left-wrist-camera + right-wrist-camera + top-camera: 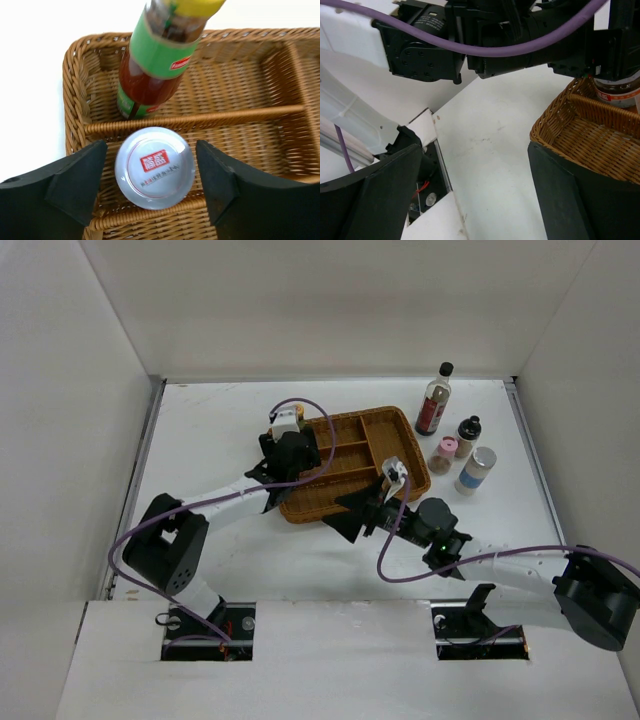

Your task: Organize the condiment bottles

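Observation:
My left gripper (290,465) hangs over the left end of the wicker tray (405,430). In the left wrist view it (151,150) is open, with the white-lidded jar (155,167) upright between the fingers and a gap on each side. The green-red bottle (160,60) stands in the adjoining compartment. My right gripper (352,512) is open and empty over the table at the tray's near corner (560,112). The tall dark-sauce bottle (434,398), small black-capped bottle (467,436), pink-lidded shaker (443,455) and blue-label shaker (477,470) stand on the table right of the tray.
The tray has wicker dividers (200,120) between its compartments. White walls close in the table on three sides. The left arm (470,35) crosses above the right gripper's view. A slot in the near board (425,185) lies left of the right gripper.

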Robot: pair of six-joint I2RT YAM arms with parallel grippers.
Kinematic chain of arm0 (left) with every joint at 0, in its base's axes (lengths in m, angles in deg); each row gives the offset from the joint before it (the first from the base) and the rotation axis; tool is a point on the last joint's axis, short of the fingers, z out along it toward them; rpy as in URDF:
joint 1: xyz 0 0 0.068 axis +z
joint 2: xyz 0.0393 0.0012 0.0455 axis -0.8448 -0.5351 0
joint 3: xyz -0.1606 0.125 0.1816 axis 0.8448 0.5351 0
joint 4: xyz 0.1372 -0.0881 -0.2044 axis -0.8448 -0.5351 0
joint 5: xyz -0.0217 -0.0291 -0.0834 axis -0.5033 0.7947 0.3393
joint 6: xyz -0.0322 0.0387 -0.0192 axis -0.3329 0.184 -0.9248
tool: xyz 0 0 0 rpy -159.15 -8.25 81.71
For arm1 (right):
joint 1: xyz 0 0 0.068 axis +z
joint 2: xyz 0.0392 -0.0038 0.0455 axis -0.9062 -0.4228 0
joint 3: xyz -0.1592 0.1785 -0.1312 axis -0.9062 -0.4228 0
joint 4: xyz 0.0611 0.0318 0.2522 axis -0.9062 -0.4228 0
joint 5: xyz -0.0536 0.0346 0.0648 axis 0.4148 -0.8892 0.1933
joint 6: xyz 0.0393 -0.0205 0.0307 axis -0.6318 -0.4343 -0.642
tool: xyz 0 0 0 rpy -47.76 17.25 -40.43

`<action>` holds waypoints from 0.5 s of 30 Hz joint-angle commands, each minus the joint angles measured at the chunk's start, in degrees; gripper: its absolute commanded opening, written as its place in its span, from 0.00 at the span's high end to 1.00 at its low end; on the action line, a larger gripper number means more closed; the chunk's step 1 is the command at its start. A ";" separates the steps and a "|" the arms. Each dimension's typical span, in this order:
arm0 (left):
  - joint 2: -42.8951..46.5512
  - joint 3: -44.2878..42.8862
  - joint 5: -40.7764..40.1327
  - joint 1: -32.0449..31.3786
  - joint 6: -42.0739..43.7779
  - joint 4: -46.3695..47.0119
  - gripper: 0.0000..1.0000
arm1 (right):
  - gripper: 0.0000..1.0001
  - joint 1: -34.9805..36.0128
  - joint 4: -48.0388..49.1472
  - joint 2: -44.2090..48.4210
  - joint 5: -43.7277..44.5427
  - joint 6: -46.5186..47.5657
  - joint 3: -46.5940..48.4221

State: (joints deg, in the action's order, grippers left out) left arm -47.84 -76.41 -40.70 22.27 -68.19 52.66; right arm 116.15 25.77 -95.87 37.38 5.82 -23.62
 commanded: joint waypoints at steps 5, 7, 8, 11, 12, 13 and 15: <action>12.71 5.24 1.17 0.62 0.15 5.47 0.18 | 0.47 -0.58 0.81 0.95 0.32 -0.55 1.01; 16.49 7.78 1.69 0.88 0.15 6.70 0.14 | 0.61 -0.58 -1.29 1.31 0.67 -0.55 1.97; 18.95 9.71 1.96 1.14 0.07 7.57 0.12 | 0.68 -0.58 -3.13 1.57 0.76 -0.55 2.76; 26.77 16.39 1.52 2.37 -1.16 10.21 0.10 | 0.82 -0.31 -9.02 2.10 2.33 -0.03 5.23; 29.49 18.85 1.52 2.90 -2.12 11.00 0.10 | 0.84 -0.31 -10.87 2.45 4.00 0.32 5.76; 32.04 21.57 1.43 3.34 -3.18 11.97 0.09 | 0.84 -0.31 -12.97 3.06 5.93 0.76 6.46; 37.05 26.76 1.08 4.74 -5.29 13.03 0.00 | 0.84 -0.31 -18.59 5.16 10.49 1.73 7.95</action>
State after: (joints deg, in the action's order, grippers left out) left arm -15.51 -54.73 -39.48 25.53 -70.11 61.44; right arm 115.93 13.61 -94.17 41.38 5.82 -19.79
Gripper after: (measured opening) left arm 0.980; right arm 0.159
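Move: The jar stands in the left end of the basket's middle compartment, right between the left hand's barely loosened fingers, its middle about 2 cm below the hand point. The sauce bottle stands about 7 cm ahead of the hand and 1 cm to its left, and the basket's middle lies some 11 cm to its right, about level with it fore and aft. From the right hand the jar is roughly 18 cm ahead, 8 cm to the left and 12 cm lower. The left fingers, already slackened around the jar, spread almost fully and come free of it. The left hand goes up first, about 8 cm, then increasingly back and left, some 6.5 cm each way, off the jar and out over the basket's left rim, tipping its fingertips up some 15 degrees and rolling its left side down. The right hand nearly stays put while its wide-open, empty fingers close almost shut. ##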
